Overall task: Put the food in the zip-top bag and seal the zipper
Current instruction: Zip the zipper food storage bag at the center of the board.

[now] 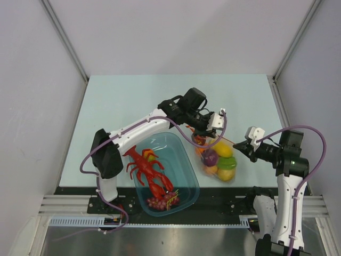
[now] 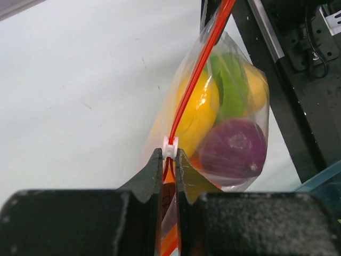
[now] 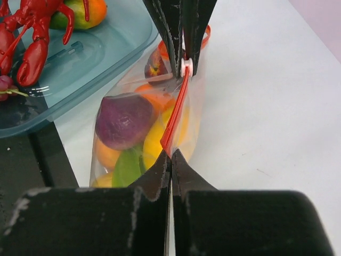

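The zip-top bag hangs between my two grippers, just right of the blue tub. Through its clear plastic I see the food: a purple piece, a yellow fruit, a green pepper and orange pieces. My left gripper is shut on the zipper, right behind its white slider. My right gripper is shut on the bag's corner, where the red zipper ends. The strip runs taut from there to the slider and the left gripper's fingers.
The translucent blue tub stands at the near edge, left of the bag. It holds a red toy lobster, a grape bunch and an orange-green fruit. The table's black front rail lies in front of the bag.
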Motion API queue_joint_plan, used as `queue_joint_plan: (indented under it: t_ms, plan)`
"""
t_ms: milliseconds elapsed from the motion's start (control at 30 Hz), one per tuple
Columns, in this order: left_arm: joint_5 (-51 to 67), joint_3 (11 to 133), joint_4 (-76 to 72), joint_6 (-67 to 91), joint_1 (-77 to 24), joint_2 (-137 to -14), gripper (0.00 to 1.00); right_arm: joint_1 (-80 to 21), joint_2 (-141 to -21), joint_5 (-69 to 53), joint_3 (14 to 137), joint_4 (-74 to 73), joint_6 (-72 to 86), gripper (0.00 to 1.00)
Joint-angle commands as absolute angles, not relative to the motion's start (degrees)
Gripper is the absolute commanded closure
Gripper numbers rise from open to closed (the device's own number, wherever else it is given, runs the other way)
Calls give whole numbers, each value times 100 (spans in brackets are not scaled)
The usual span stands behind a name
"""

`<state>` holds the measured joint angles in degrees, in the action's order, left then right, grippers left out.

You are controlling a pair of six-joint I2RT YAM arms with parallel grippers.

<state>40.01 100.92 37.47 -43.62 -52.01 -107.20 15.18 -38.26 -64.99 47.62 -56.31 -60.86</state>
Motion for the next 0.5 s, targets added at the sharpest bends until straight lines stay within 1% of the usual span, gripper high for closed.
queue_joint_plan:
  t_ms: [0,33,67,133,167,233,400,467]
  plan:
    - [3683,10239,3999,-4640,-4966,-10389,97,1626,-3929,-6741,5036,-5862,-6495,100]
    - [3700,10318,4034,-4641,-5009,-10380,100,1626,-3964,-6759,5071,-5880,-6486,99]
    - [3700,10466,4052,-4615,-5045,-10380,100,1626,-4007,-6759,5150,-5906,-6486,78]
    - [3630,10634,4200,-4658,-5211,-10406,100,1626,-4052,-6820,5238,-5898,-6469,51]
    - [3586,10774,4245,-4684,-5282,-10450,100,1617,-4087,-6838,5317,-5863,-6434,34]
    - [3568,10863,4385,-4746,-5431,-10485,100,1608,-4175,-6899,5414,-5784,-6206,27]
    - [3428,10854,4412,-4851,-5633,-10538,100,1521,-4201,-6943,5581,-5616,-6108,27]
    - [3384,10872,4404,-4869,-5669,-10556,100,1459,-4184,-6926,5572,-5607,-6187,30]
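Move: The left fingers already pinch the white slider; the zipper's still-open end lies about 7 cm to their left and 3 cm ahead, slightly below. The purple onion is some 6 cm back and 9 cm below the left hand, level sideways; the yellow fruit is 3 cm back, 4 cm right, equally low. The right fingers hold the zipper's closed end, with the slider roughly 9 cm to their left and 3 cm ahead. The right fingers let go of the zipper's closed end, spreading wide and lifting about 3 cm almost straight up from it. The left hand keeps its pinch on the slider: it creeps about 1 cm forward and left along the zipper, then reverses, easing some 2 cm back and a little right as it rises 1.5 cm. ##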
